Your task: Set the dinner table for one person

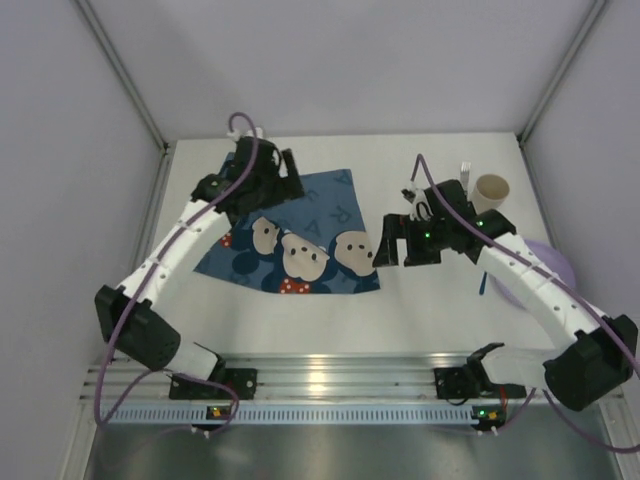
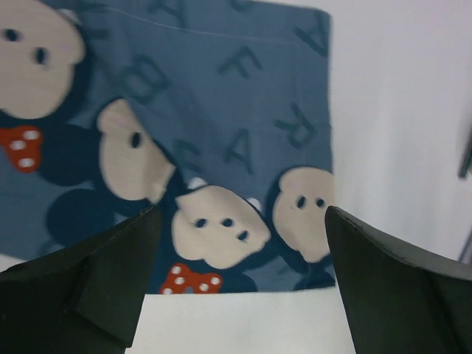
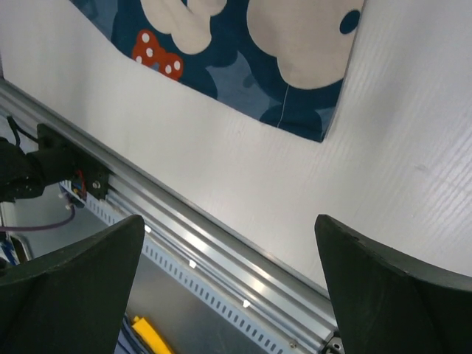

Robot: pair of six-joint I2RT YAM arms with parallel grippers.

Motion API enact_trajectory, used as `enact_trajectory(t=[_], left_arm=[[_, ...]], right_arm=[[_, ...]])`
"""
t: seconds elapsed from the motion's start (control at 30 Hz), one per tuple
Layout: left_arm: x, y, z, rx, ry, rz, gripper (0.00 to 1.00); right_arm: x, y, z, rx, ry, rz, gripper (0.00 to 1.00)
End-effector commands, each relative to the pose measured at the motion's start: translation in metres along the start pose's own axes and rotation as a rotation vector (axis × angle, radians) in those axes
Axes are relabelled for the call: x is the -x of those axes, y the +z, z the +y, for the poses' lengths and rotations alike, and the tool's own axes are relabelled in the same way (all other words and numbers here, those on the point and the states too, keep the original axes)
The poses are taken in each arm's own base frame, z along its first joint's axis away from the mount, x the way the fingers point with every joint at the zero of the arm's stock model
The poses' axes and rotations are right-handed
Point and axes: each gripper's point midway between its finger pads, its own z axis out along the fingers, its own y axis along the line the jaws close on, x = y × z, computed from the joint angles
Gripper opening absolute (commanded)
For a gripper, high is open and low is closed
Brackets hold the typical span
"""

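The dinner table (image 1: 330,325) is a matte white top with a blue bear-face cloth mat (image 1: 310,225) lying flat on its left-centre. My left gripper (image 1: 283,178) hovers over the mat's far left corner, open with nothing between its fingers. In the left wrist view the left gripper (image 2: 242,221) frames the mat (image 2: 221,110) and bare table (image 2: 243,324). My right gripper (image 1: 405,250) hangs open and empty just off the mat's right edge. In the right wrist view the right gripper (image 3: 229,221) sits above the table (image 3: 221,125), with the mat's corner (image 3: 295,88) beyond it.
A beige cup (image 1: 491,191) and a white fork (image 1: 465,170) stand at the back right. A lilac plate (image 1: 550,262) lies partly under the right arm, a blue utensil (image 1: 483,285) beside it. The ribbed aluminium rail (image 1: 320,378) runs along the near edge.
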Motion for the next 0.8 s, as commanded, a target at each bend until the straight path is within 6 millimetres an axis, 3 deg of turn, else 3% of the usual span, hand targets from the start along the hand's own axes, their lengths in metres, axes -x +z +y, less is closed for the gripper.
enact_trajectory(t=[0.0, 0.03, 0.07, 0.1, 0.13, 0.17, 0.2, 0.27, 0.3, 0.37, 0.4, 0.47, 0.5, 0.6, 0.77], left_arm=[[0.016, -0.010, 0.075, 0.204, -0.039, -0.098, 0.98], [0.018, -0.015, 0.095, 0.248, -0.039, -0.101, 0.98], [0.008, -0.012, 0.109, 0.281, -0.031, -0.075, 0.98], [0.003, -0.013, 0.117, 0.301, -0.030, -0.064, 0.97], [-0.001, -0.014, 0.127, 0.320, -0.033, -0.051, 0.97], [-0.014, -0.011, 0.135, 0.335, -0.034, -0.021, 0.97], [-0.018, -0.012, 0.138, 0.330, -0.041, -0.013, 0.96], [-0.032, -0.008, 0.144, 0.330, -0.055, 0.011, 0.96], [-0.036, -0.009, 0.144, 0.318, -0.064, 0.018, 0.95], [-0.044, -0.008, 0.148, 0.322, -0.067, 0.037, 0.95], [-0.046, -0.009, 0.149, 0.319, -0.065, 0.043, 0.95], [-0.051, -0.012, 0.151, 0.327, -0.064, 0.062, 0.94], [-0.052, -0.013, 0.151, 0.321, -0.061, 0.070, 0.94], [-0.057, -0.018, 0.153, 0.316, -0.071, 0.070, 0.93], [-0.072, -0.023, 0.160, 0.321, -0.074, 0.084, 0.93]], right_arm=[[0.053, 0.006, 0.014, 0.050, -0.048, -0.105, 1.00], [0.067, 0.016, 0.019, 0.071, -0.045, -0.091, 1.00], [0.079, 0.022, 0.020, 0.086, -0.041, -0.097, 1.00], [0.089, 0.044, 0.016, 0.088, -0.023, -0.066, 1.00], [0.113, 0.043, 0.029, 0.126, -0.037, -0.100, 1.00], [0.125, 0.052, 0.031, 0.137, -0.035, -0.099, 1.00], [0.147, 0.071, 0.034, 0.157, -0.031, -0.087, 1.00], [0.169, 0.093, 0.036, 0.176, -0.023, -0.073, 1.00], [0.187, 0.117, 0.033, 0.171, -0.015, -0.061, 1.00], [0.205, 0.140, 0.023, 0.135, 0.001, -0.052, 1.00], [0.220, 0.161, 0.008, 0.074, 0.013, -0.057, 1.00], [0.234, 0.176, -0.017, -0.002, 0.048, -0.071, 1.00], [0.243, 0.188, -0.039, -0.067, 0.085, -0.091, 1.00], [0.244, 0.203, -0.074, -0.153, 0.153, -0.103, 1.00], [0.241, 0.213, -0.106, -0.232, 0.184, -0.109, 1.00]])
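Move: About 37 cm ahead of the right hand, 11 cm to its left and 18 cm below lies the blue placemat's far right corner; the fork is some 36 cm ahead and 21 cm to the right, the cup about 26 cm ahead and 28 cm right. From the left hand, the placemat's near left corner is roughly 7 cm back, 28 cm left and 24 cm below, its middle about 5 cm ahead and 4 cm left. Reaching quickly forward, the empty, open right hand travels some 30 cm along the placemat's right side towards its far right corner, first drifting left, then swinging partly back right as it sinks about 12 cm and turns slightly clockwise. The left hand, also open, sweeps 13 cm left, then drops about 9 cm and eases back towards the near left corner. ##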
